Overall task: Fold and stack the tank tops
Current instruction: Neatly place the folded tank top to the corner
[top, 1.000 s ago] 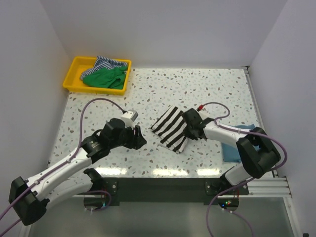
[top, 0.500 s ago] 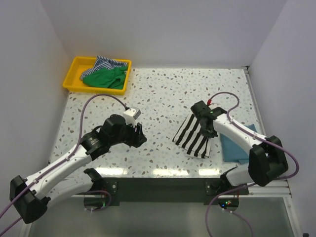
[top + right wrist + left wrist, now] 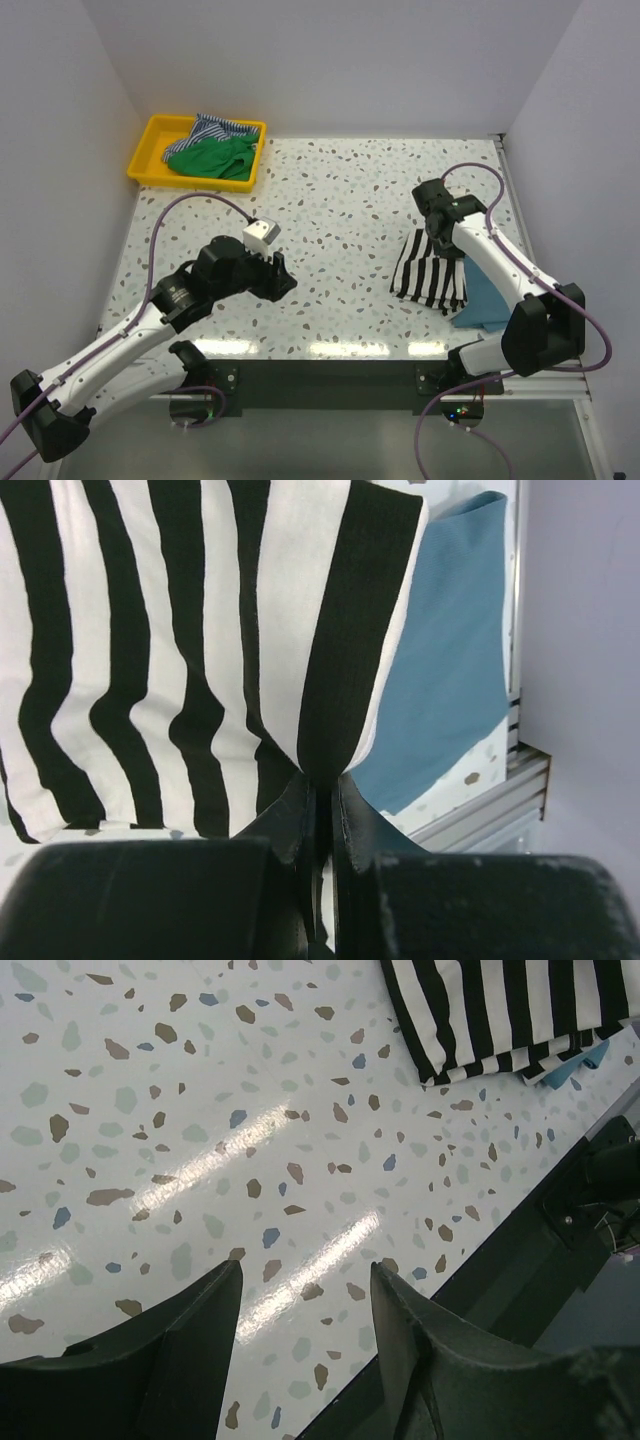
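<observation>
My right gripper is shut on the folded black-and-white striped tank top, which hangs from its jaws with its right part over the folded teal-blue tank top at the table's right edge. The right wrist view shows the striped cloth pinched at my right gripper, the teal-blue top behind it. My left gripper hovers open over bare table left of centre; its fingers hold nothing, and the striped top lies off to the right. The green and finely blue-striped tank tops lie in the tray.
The yellow tray sits at the far left corner. White walls close in the table on the left, back and right. An aluminium rail runs along the near right edge beside the teal-blue top.
My right gripper has carried the striped tank top from the table's middle rightwards, onto the edge of the teal-blue one. My left arm has risen slightly and its jaws have widened a little.
</observation>
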Tool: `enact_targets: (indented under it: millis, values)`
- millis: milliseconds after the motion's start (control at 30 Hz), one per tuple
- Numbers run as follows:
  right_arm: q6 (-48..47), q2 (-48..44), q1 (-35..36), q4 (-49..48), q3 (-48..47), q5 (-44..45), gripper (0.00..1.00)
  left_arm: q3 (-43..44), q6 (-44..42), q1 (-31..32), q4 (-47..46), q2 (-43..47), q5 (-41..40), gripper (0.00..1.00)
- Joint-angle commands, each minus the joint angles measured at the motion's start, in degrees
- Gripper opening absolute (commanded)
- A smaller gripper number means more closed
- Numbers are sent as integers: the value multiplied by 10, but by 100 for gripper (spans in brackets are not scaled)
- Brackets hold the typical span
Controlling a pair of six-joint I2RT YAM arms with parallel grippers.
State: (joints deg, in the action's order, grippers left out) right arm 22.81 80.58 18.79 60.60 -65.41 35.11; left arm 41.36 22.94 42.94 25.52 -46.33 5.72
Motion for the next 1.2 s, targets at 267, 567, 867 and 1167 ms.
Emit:
enact_targets:
  millis: [267, 567, 867, 1167]
  values:
    - [-123, -21, -96, 24, -42, 5, 0, 0, -12, 8, -6, 14, -1, 60]
    - [-124, -14, -149, -7, -17, -11, 0, -1, -11, 14, -6, 14, -4, 60]
    - [-117, -11, -211, 1, -26, -10, 0, -1, -11, 17, -5, 12, -5, 61]
    - [-107, -21, -247, 10, -28, -9, 0, -1, -10, 22, -4, 16, -11, 61]
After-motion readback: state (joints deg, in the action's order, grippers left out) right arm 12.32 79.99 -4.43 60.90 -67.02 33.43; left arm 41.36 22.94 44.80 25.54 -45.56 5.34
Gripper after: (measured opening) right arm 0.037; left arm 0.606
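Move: The right hand already grips the striped tank top, which hangs with its middle about 5 cm to the hand's left, 4 cm back and 7 cm below. The folded teal tank top it is being taken to lies roughly 12 cm to the right, 5 cm back and 12 cm below. The table's side rail is some 21 cm to the right, straight across and 13 cm down. From the left hand the teal top is about 50 cm right, 3 cm ahead and 17 cm below. Keeping the striped tank top's edge pinched between shut fingers, the right hand carries it about 10 cm to the right, over the folded teal top and towards the side rail. It rises slightly at first, then stays near that height, easing a little back late on while the wrist turns some 15 degrees clockwise. ##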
